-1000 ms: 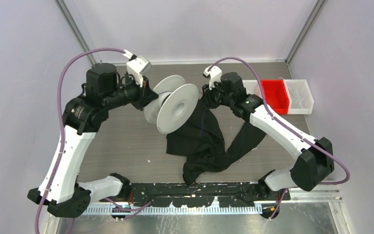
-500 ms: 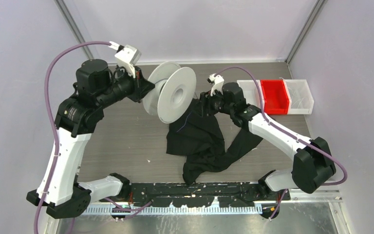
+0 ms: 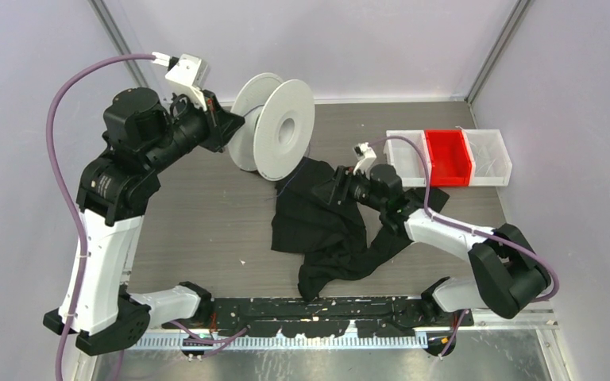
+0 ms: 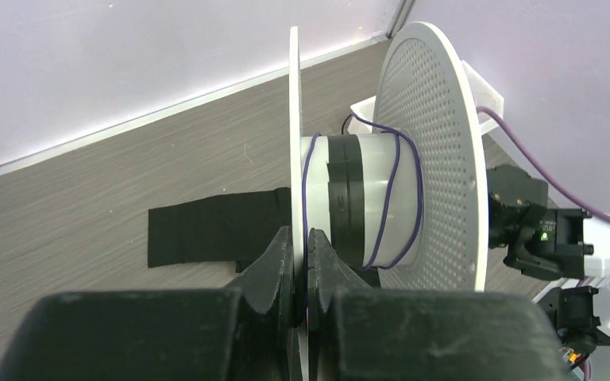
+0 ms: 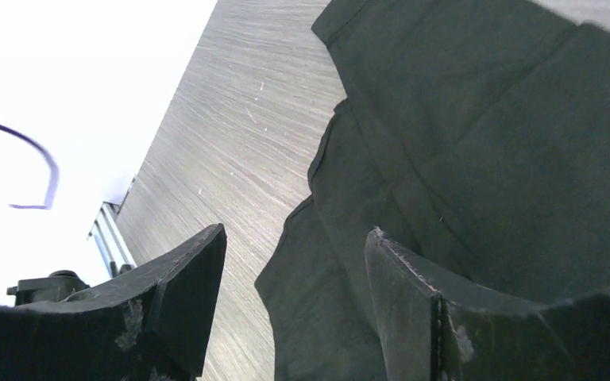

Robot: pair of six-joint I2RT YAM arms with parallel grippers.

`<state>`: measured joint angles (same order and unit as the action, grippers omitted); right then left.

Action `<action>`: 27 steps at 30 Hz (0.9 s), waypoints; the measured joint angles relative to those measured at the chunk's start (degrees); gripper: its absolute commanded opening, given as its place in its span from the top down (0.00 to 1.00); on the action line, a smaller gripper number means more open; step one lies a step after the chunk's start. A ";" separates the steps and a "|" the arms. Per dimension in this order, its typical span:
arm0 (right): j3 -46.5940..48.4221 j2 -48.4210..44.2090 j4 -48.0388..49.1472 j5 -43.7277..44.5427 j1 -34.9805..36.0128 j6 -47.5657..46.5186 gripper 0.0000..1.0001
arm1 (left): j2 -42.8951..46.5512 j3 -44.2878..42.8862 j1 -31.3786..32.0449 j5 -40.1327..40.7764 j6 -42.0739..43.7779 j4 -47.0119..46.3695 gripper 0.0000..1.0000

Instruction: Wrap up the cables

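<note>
The white plastic spool (image 3: pixel 286 131) is held upright above the back of the table. My left gripper (image 3: pixel 234 127) is shut on its near flange; in the left wrist view the jaws (image 4: pixel 300 234) pinch the thin flange edge. The thin dark purple cable (image 4: pixel 420 198) loops loosely a few times round the spool's hub, which also carries a black band. A short curved piece of cable (image 5: pixel 50 171) shows at the left of the right wrist view. My right gripper (image 3: pixel 335 190) is open and empty, low over the black cloth (image 3: pixel 326 230), with its jaws (image 5: pixel 298 234) wide apart.
The black cloth lies crumpled mid-table and also shows in the right wrist view (image 5: pixel 484 159) and the left wrist view (image 4: pixel 206 226). A red bin (image 3: pixel 447 156) sits between clear bins (image 3: pixel 488 155) at the back right.
My left arm has carried the spool up and toward the back left. My right gripper has moved away from the spool, down and forward over the black cloth.
</note>
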<state>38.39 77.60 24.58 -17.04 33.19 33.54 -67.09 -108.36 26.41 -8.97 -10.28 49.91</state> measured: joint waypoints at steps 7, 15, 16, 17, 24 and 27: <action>-5.16 0.31 13.60 0.52 1.22 8.98 0.30 | -0.50 0.00 0.00 1.42 -0.11 0.04 1.00; -8.09 2.95 27.58 3.37 4.87 19.04 0.30 | -0.52 0.00 0.00 1.88 -0.26 -0.35 1.00; -8.09 3.45 28.41 4.11 6.19 19.71 0.30 | -0.52 0.00 0.00 1.88 -0.28 -0.42 1.00; -8.09 3.96 29.27 4.85 7.41 20.57 0.30 | -0.52 0.00 0.00 1.88 -0.31 -0.46 1.00; -7.93 12.35 38.10 10.40 12.50 27.41 0.30 | -0.79 0.00 0.00 1.86 -0.31 -1.22 1.00; -7.19 16.20 40.04 11.76 12.57 29.75 0.31 | -0.92 0.00 0.00 1.86 -0.28 -1.38 1.00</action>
<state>31.20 93.80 64.62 -5.28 45.76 63.29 -68.01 -108.36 26.41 -7.11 -10.57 48.53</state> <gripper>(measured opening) 0.697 0.048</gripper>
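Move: The loose cable tail hangs about 10 cm to the right hand's left, roughly level with it and some 2 cm higher. The spool is overhead, about 11 cm left, hardly ahead, 29 cm up; the black cloth lies under the right hand, some 4 cm back and 15 cm down. From the left hand, which holds the spool's rim, the tail is about 4 cm ahead, 7 cm right and 30 cm down. Right hand, still open, swings about 7 cm left towards the cable tail, rolling some 30 degrees; left keeps the spool. ##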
